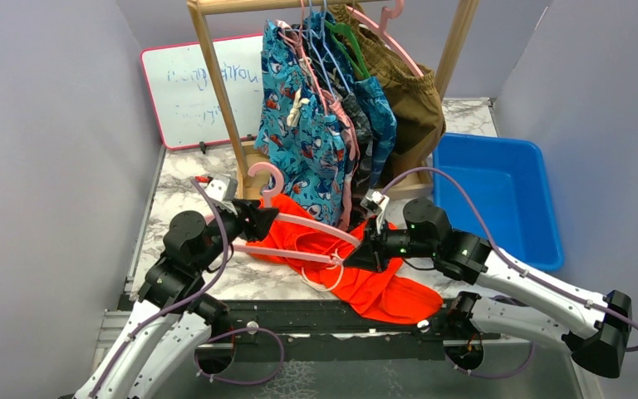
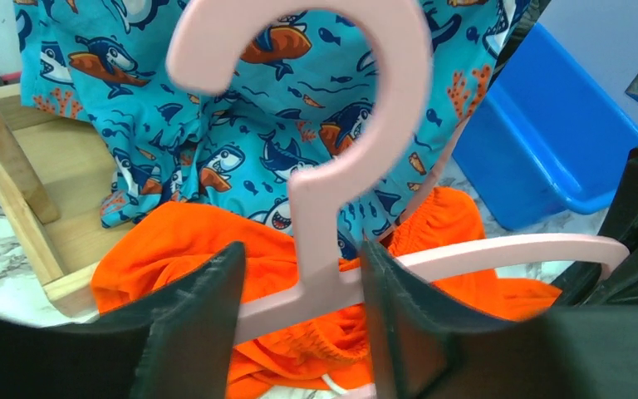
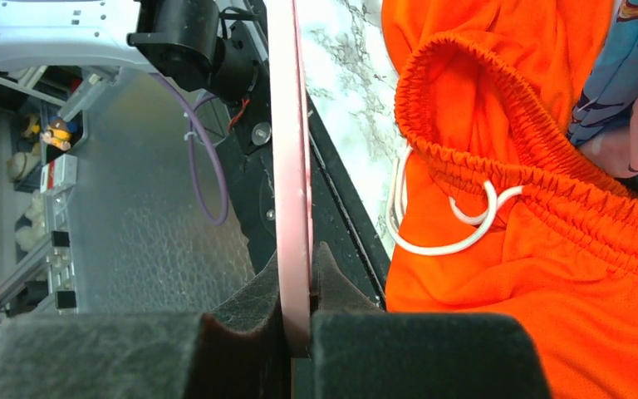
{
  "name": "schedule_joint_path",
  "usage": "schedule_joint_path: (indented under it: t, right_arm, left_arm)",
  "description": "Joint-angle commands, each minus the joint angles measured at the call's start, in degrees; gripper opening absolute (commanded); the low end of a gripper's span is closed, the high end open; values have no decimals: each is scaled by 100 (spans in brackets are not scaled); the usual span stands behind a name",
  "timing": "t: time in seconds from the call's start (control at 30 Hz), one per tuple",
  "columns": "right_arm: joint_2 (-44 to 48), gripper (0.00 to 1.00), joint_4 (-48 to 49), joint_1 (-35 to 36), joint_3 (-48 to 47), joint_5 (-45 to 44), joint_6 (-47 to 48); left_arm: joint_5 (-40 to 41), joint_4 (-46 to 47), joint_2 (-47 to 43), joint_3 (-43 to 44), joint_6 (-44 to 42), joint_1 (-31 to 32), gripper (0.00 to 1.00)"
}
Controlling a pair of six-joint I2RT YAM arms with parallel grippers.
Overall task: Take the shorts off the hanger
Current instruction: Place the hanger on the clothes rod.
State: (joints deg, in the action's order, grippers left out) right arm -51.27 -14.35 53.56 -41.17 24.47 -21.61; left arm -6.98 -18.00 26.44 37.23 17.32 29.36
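Note:
The orange shorts (image 1: pixel 382 287) lie crumpled on the marble table, already off the pink hanger (image 1: pixel 316 229) that is held up above them. My left gripper (image 1: pixel 262 218) is open, its fingers standing either side of the hanger's neck (image 2: pixel 332 191) with gaps on both sides. My right gripper (image 1: pixel 364 249) is shut on the hanger's lower bar (image 3: pixel 289 125), near its right end. In the right wrist view the shorts' elastic waistband (image 3: pixel 548 174) and white drawstring lie just right of the bar. Orange fabric (image 2: pixel 183 241) shows under the hanger in the left wrist view.
Blue shark-print shorts (image 1: pixel 299 133), darker patterned pairs and an olive pair (image 1: pixel 407 91) hang on a wooden rack (image 1: pixel 216 91) just behind. A blue bin (image 1: pixel 498 191) sits at the right. A whiteboard (image 1: pixel 191 83) leans on the back wall.

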Motion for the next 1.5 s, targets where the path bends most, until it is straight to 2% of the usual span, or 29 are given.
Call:
schedule_joint_path:
  t: [0.0,0.13,0.2,0.23,0.47,0.63,0.9,1.23,1.47]
  right_arm:
    - [210,1,304,-14,-59,-177,-55]
    - [286,1,65,-12,-79,-457,-13]
    - [337,1,9,-10,-48,-607,-31]
    - [363,1,-60,-12,-60,-693,-26]
    - [621,1,-659,-12,-320,-1299,65]
    - [1092,1,-906,-12,-544,-1781,-15]
    - [1421,1,-1857,-13,-1415,-2813,-155]
    - [610,1,-1245,-12,-2309,-2925,22]
    - [-257,1,-919,-12,-2926,-3464,11]
  left_arm:
    - [96,37,-103,-2,-9,-8,64]
    - [392,-55,-425,23,5,-10,83]
    - [663,-88,-709,12,32,-9,98]
    - [796,-105,-874,0,53,-10,99]
    - [2194,-451,-2068,-25,318,-10,99]
    - [2943,-723,-2300,-23,533,-10,99]
    - [3137,-872,-2082,13,598,-10,99]
    - [3224,-942,-1867,3,666,-8,99]
    - [3028,-942,-1475,28,633,-5,99]
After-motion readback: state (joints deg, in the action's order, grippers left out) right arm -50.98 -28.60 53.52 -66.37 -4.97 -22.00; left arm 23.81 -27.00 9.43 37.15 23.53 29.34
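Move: The clothes rod, at the gap where the orange shorts hung, is roughly 36 cm ahead of the right hand, 14 cm to its left and 28 cm above it. The shark shorts hang about 29 cm ahead of that hand, 11 cm left and 9 cm up; the orange shorts lie 10 cm ahead, 2 cm left, 12 cm below. From the left hand the rod gap is about 26 cm ahead, 8 cm right and 22 cm up. Open the left gripper fully so it frees the hanger's neck, drawing it about 11 cm left with a short rise and dip while turning it counter-clockwise. Keep the right fingers pinched on the hanger's end: ease right, then lift some 14 cm and swing forward towards the rod, turning clockwise nearly 30 degrees. ##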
